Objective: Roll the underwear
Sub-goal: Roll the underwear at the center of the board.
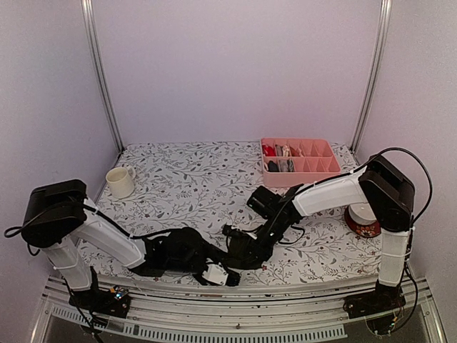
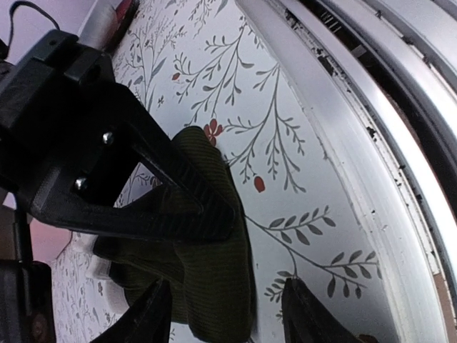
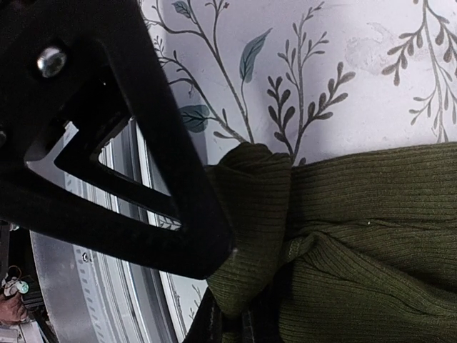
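A dark olive ribbed underwear (image 2: 211, 275) lies bunched on the floral cloth near the table's front rail. In the right wrist view the underwear (image 3: 371, 236) shows a folded end. My right gripper (image 3: 246, 330) is shut on that fold, and the same right gripper (image 2: 107, 171) shows as a black frame over the cloth in the left wrist view. My left gripper (image 2: 228, 318) stands open, its fingertips (image 2: 153, 314) astride the garment's near end. Both grippers meet at the front middle, left gripper (image 1: 214, 266), right gripper (image 1: 239, 248).
A pink divided tray (image 1: 325, 148) with small cloth items stands at the back right. A cream mug (image 1: 120, 181) sits at the left, a red-patterned bowl (image 1: 362, 221) at the right. The metal front rail (image 2: 343, 143) runs close beside the garment.
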Motion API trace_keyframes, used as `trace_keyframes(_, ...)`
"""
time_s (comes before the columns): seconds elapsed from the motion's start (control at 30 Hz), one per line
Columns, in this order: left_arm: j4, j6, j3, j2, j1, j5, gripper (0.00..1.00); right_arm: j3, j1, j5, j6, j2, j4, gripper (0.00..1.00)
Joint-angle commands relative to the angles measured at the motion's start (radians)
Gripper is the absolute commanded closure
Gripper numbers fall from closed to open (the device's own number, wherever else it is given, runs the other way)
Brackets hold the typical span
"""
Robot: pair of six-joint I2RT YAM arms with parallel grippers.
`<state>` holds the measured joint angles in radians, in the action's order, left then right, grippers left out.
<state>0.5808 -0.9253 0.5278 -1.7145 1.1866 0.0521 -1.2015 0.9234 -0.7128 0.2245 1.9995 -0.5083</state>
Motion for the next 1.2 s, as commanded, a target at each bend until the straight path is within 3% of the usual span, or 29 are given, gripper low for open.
trace_keyframes(0.0, 0.043, 0.016, 0.032, -0.052, 0.018, -0.105, 0.46, 0.0, 0.003, 0.042, 0.008, 0.038, -0.037, 0.97)
trace_keyframes(0.3, 0.05, 0.005, 0.045, -0.113, 0.038, -0.141, 0.51, 0.004, 0.005, 0.056, 0.01, 0.038, -0.033, 0.97)
trace_keyframes(0.53, -0.005, 0.03, 0.087, -0.178, 0.049, -0.155, 0.77, 0.0, 0.004, 0.065, 0.01, 0.038, -0.031, 0.97)
trace_keyframes(0.67, -0.046, 0.046, 0.104, -0.198, 0.048, -0.156, 1.0, 0.0, 0.004, 0.082, 0.011, 0.035, -0.032, 0.96)
trace_keyframes(0.73, -0.091, 0.058, 0.117, -0.192, 0.046, -0.144, 1.0, 0.0, 0.004, 0.104, 0.012, 0.023, -0.033, 0.94)
trace_keyframes(0.93, -0.339, 0.13, 0.2, -0.172, 0.001, -0.006, 1.0, 0.059, 0.003, 0.263, 0.0, -0.122, 0.026, 0.66)
trace_keyframes(1.1, -0.531, 0.186, 0.294, -0.179, -0.061, 0.14, 1.0, 0.214, 0.011, 0.396, -0.021, -0.331, 0.155, 0.38)
trace_keyframes(1.17, -0.592, 0.194, 0.33, -0.188, -0.081, 0.189, 1.0, 0.274, 0.017, 0.467, -0.034, -0.392, 0.202, 0.31)
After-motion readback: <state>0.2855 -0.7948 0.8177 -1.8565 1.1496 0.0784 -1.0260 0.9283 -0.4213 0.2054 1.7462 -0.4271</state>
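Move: The rolled part of the underwear lies mostly to the right of the open left hand, its middle about 4 cm right, 2 cm ahead and 1 cm lower. The right hand still pinches this roll near its middle, which is roughly 1 cm to that hand's left. The loose end with the white waistband stretches out some 7 cm beyond the roll, level with it sideways; the board's front edge runs about 4 cm behind the left hand. The left fingers shut on the left part of the roll after easing forward, right and a little down, then keep the pinch while the hand carries on right and forward, about 4.5 cm in all, starting to tip the roll forward by some 10 degrees. The right hand first holds still; once the left has its grip it opens wide, lets go of the roll and backs off right, forward and up, nearly 5 cm. ##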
